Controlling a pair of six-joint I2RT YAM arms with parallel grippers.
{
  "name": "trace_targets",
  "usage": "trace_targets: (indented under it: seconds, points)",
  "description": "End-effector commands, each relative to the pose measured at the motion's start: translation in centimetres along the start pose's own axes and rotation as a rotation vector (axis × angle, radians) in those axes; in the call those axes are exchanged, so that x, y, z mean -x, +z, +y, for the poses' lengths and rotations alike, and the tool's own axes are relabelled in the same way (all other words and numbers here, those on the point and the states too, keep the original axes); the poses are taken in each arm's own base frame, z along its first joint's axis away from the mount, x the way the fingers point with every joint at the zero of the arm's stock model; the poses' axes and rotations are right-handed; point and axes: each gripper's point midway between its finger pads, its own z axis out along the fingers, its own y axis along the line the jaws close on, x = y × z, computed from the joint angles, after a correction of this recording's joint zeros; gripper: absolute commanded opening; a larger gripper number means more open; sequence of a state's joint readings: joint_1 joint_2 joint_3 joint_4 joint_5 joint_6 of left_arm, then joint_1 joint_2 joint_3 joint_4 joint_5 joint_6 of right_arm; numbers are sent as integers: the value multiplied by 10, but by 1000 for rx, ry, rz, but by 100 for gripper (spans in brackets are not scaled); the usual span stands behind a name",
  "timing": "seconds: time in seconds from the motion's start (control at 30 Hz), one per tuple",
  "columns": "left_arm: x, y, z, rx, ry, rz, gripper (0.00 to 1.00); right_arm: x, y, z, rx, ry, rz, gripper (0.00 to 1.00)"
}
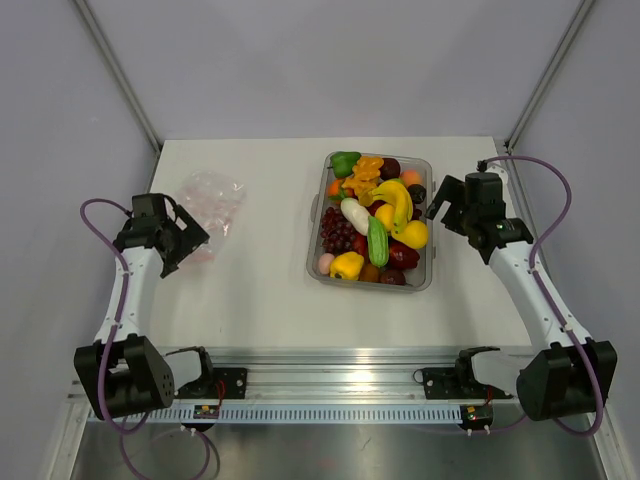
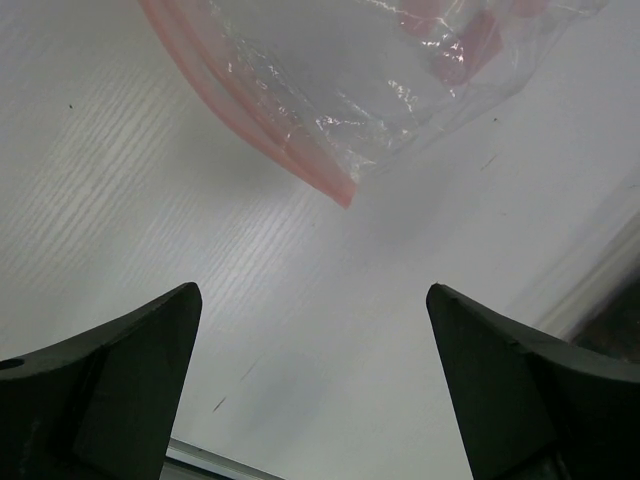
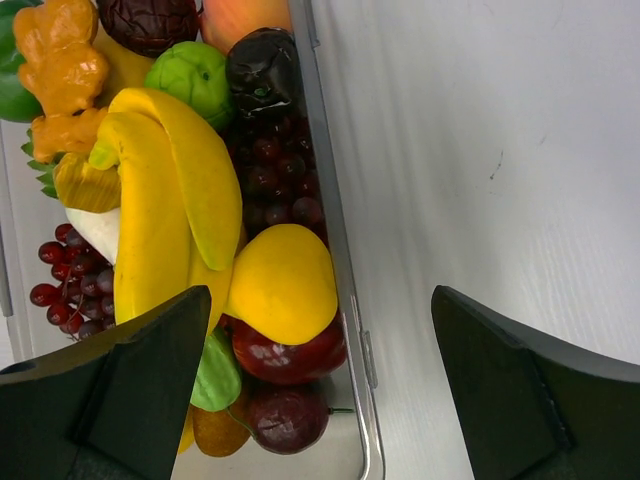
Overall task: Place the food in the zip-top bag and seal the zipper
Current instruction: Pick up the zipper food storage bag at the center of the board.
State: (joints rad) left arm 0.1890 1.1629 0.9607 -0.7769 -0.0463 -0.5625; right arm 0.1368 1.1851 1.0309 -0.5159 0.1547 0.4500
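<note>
The zip-top bag (image 1: 212, 196) lies crinkled and empty at the back left of the table. In the left wrist view the bag (image 2: 400, 70) fills the top, with the pinkish-red zipper (image 2: 270, 135) running along its near edge. My left gripper (image 1: 188, 243) is open and empty just in front of the bag, and its jaws (image 2: 312, 292) stand wide above bare table. The food (image 1: 375, 215) is piled in a grey tray (image 1: 429, 250). My right gripper (image 1: 445, 205) is open and empty at the tray's right rim, and its jaws (image 3: 322, 292) straddle the rim (image 3: 340, 260) beside a yellow fruit (image 3: 280, 285).
In the right wrist view, bananas (image 3: 160, 200), dark grapes (image 3: 280, 170) and a red apple (image 3: 290, 355) crowd the tray's right side. Bare white table (image 1: 260, 290) lies between the bag and the tray. A metal rail (image 1: 330, 380) runs along the near edge.
</note>
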Motion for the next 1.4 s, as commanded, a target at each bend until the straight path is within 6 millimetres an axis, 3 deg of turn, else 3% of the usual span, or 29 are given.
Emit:
trace_targets:
  seconds: [0.0,0.13,0.37,0.57,0.9,1.1,1.2,1.23,1.3,1.33,1.37]
  points:
    - [5,8,-21,-81,-52,16,99,10,-6,15,80,3,-39,100]
    - [6,18,-19,-50,-132,15,99,6,-6,22,112,20,-13,100]
    - [12,40,5,41,-251,-6,98,-4,-16,23,148,18,7,99]
    - [24,58,15,49,-338,-59,91,3,-23,26,167,14,-21,99]
    - [57,96,5,11,-291,-142,84,5,-28,29,184,29,-25,99]
    - [52,122,-4,-30,-265,-86,82,0,-28,25,161,42,-7,99]
    - [53,123,-4,-34,-255,-91,74,-4,-30,20,143,43,0,100]
    - [54,122,-3,-28,-254,-97,63,-6,-30,19,139,49,4,99]
    - [56,120,-3,-31,-242,-108,51,-6,-32,20,148,54,1,99]
    - [58,118,-2,-28,-238,-119,35,-6,-33,21,155,61,5,99]
    - [57,117,-2,-25,-228,-117,26,-7,-34,22,159,66,7,99]
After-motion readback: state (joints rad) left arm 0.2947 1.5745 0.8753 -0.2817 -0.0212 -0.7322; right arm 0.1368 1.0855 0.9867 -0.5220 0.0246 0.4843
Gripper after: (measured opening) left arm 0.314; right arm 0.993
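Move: The zip-top bag lies flat with its middle about 15 cm ahead of the left hand, 1 cm to its right and 11 cm below. Its near-left corner, where the pink zipper ends, is nearer: some 8 cm ahead and 4 cm left, also 11 cm down. The food tray sits far right, about 41 cm over and 13 cm ahead. From the right hand the bag's middle is roughly 57 cm left, 9 cm ahead, 16 cm down. The left hand's fingertips come down on the near-left corner of the bag and close from wide open, one pink zipper band between them. It gets there by sinking about 10 cm and reaching some 8 cm forward, edging 4 cm left after a brief start to the right, and turning roughly 15 degrees counter-clockwise. The right hand, still open, eases about 2 cm back and 2 cm left. ##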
